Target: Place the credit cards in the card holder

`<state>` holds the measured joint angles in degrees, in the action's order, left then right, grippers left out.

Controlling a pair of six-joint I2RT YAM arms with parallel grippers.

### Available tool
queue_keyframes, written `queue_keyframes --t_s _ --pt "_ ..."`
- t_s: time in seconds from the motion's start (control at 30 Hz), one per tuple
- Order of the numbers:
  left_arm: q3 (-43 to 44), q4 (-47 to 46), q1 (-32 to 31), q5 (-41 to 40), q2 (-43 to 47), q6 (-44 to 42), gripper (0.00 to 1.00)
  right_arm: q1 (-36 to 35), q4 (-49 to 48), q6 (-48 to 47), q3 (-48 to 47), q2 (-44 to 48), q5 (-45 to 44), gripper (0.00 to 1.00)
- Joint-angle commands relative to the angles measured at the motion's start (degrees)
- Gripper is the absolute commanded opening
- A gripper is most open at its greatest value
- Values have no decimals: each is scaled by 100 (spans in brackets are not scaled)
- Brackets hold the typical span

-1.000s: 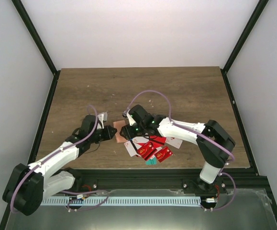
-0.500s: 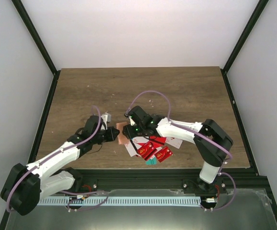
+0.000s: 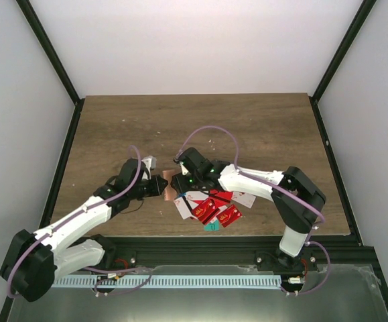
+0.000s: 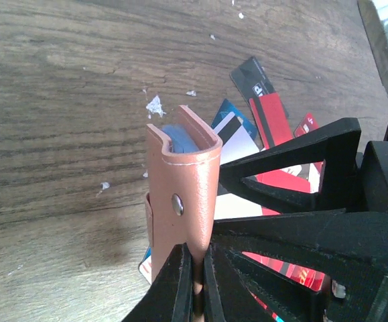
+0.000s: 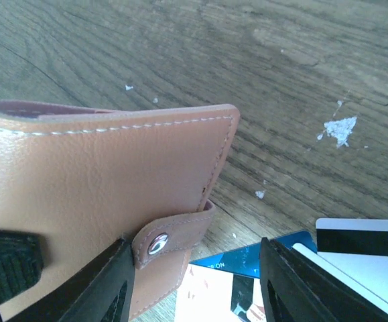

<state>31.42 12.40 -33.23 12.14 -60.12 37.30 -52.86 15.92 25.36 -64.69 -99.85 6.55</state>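
Observation:
The salmon-brown card holder (image 4: 183, 181) stands on edge above the table, its lower edge pinched by my left gripper (image 4: 195, 253), which is shut on it. Something blue (image 4: 177, 137) shows inside its upper fold. My right gripper (image 5: 194, 288) is open, right beside the holder (image 5: 100, 174). The snap strap (image 5: 173, 235) lies between its fingers, against the left finger (image 5: 106, 288). Credit cards (image 3: 210, 204) lie in a loose pile below the right gripper (image 3: 179, 182), mostly red, with a blue card (image 5: 261, 258) and a white black-striped card (image 5: 361, 245) close by.
The card pile spreads toward the near table edge (image 3: 200, 235), with a teal card (image 3: 211, 227) nearest it. Small white specks (image 4: 155, 106) dot the wood. Both arms crowd the middle front of the table, and black frame posts (image 3: 53, 74) flank it.
My left arm has shifted slightly right, bringing the card holder closer to the right gripper. The right gripper's jaws have narrowed a little.

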Motion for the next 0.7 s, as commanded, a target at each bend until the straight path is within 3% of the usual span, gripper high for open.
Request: queue_keyframes --t_s 0.0,0.67 --pt "474 -200 -110 121 24 -48 4 -27 210 -32 -298 -66 -151 53" --pt "2054 807 -122 87 -117 -699 4 -22 294 198 -746 671 180 56"
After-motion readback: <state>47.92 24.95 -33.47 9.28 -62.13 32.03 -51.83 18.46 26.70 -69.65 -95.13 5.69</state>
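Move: The card holder is already pinched in my left hand, its middle about 2 cm to the right of that hand, roughly level. From my right hand it lies some 2 cm to the left, 1 cm back and slightly higher. On the table about 9 cm below my right hand, the card pile's middle is 7 cm back and 11 cm right; the nearest white card is 8 cm back and 2 cm right. I lift both hands together away from the table and card pile, some 7 cm with the left and about 6 with the right, going faster towards the end and drifting about 2 cm forward. My left hand keeps the card holder pinched and tips up slightly; my right stays half open with one fingertip still against the holder's snap side. ##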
